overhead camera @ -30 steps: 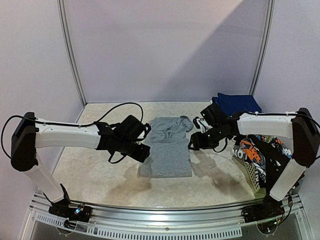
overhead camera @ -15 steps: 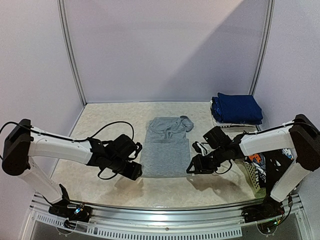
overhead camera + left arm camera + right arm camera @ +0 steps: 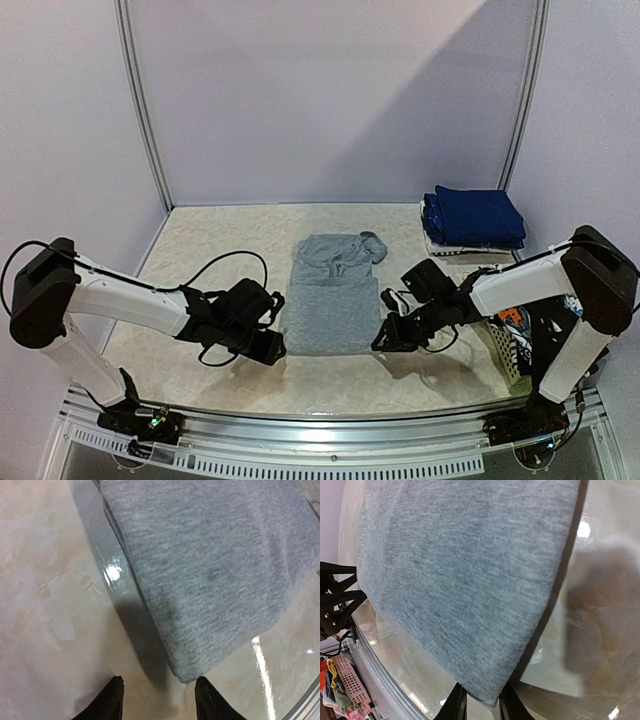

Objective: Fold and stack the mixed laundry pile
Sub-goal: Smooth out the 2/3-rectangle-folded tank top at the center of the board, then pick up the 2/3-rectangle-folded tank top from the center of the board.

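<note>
A grey shirt (image 3: 332, 295) lies folded flat in the middle of the table. My left gripper (image 3: 272, 345) is low at its near left corner. In the left wrist view that gripper (image 3: 159, 696) is open and the shirt's corner (image 3: 192, 672) lies just ahead of its right finger, apart from the left one. My right gripper (image 3: 383, 338) is low at the near right corner. Seen from the right wrist, its fingers (image 3: 481, 702) stand narrow and are closing on both sides of the shirt's corner (image 3: 487, 692). More laundry (image 3: 517, 322) shows at the right, partly hidden by the right arm.
A folded navy stack (image 3: 475, 218) rests at the back right corner. A white lattice basket (image 3: 505, 358) with printed and black garments stands at the right edge, behind my right arm. The metal front rail (image 3: 330, 418) runs just in front of both grippers.
Both arms came down and toward the near edge, from the shirt's sides to its two near corners. Both sets of jaws narrowed, the right far more, onto the corner.
</note>
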Motion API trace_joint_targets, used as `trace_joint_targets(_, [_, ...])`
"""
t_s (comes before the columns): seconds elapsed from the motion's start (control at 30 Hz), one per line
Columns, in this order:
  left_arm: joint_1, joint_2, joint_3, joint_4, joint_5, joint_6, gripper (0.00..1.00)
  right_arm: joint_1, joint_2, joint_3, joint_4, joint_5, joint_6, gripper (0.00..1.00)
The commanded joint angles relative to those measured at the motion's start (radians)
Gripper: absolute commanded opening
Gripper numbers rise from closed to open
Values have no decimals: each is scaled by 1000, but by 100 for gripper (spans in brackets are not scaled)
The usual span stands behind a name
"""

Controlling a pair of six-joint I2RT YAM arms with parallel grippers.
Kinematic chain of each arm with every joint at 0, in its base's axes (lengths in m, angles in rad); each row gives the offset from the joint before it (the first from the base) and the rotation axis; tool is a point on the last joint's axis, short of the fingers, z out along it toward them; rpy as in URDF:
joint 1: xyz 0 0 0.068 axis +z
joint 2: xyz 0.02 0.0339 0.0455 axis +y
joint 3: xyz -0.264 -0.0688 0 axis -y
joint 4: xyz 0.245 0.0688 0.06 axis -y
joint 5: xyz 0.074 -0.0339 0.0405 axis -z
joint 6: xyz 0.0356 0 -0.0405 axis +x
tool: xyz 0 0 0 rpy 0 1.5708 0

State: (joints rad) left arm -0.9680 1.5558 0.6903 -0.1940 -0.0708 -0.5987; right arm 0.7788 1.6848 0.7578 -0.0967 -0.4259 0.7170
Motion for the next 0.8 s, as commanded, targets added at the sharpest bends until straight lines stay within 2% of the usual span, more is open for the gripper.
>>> trace_joint_targets(0.0, [-8,40,-18,80,16,-5,48,9,33,-16,-7,10,-3,20])
trace_joint_targets(0.23, [-9,50,-28,160,84,-10,45,9,35,-17,-13,13,-7,12])
trace_joint_targets(0.33, [-9,56,-26,163,84,-5,35,9,33,-17,-15,15,-8,9])
trace_joint_targets(0.57, [-8,152,11,283,171,-3,0,6,46,29,-42,13,-27,0])
trace_joint_targets(0.63, [-6,157,49,269,167,8,0,-3,47,68,-81,15,-41,0])
trace_joint_targets(0.77, [14,150,185,128,133,62,0,-55,35,196,-202,23,-106,0])
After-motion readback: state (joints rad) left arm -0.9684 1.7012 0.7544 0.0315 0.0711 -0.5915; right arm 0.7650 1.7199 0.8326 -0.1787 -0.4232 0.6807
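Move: The tank top's near left corner is almost at the left hand's open fingertips, about 1 cm ahead and 2 cm right, with the shoulder end some 27 cm ahead and 13 cm right. The near right corner is already between the right hand's half-shut fingers. From the right hand, the fold edge across the cloth lies roughly 20 cm ahead and 10 cm left. Everything is at about fingertip height. Left hand sweeps about 6 cm right and pinches the near hem; right stays, closing on its corner. ##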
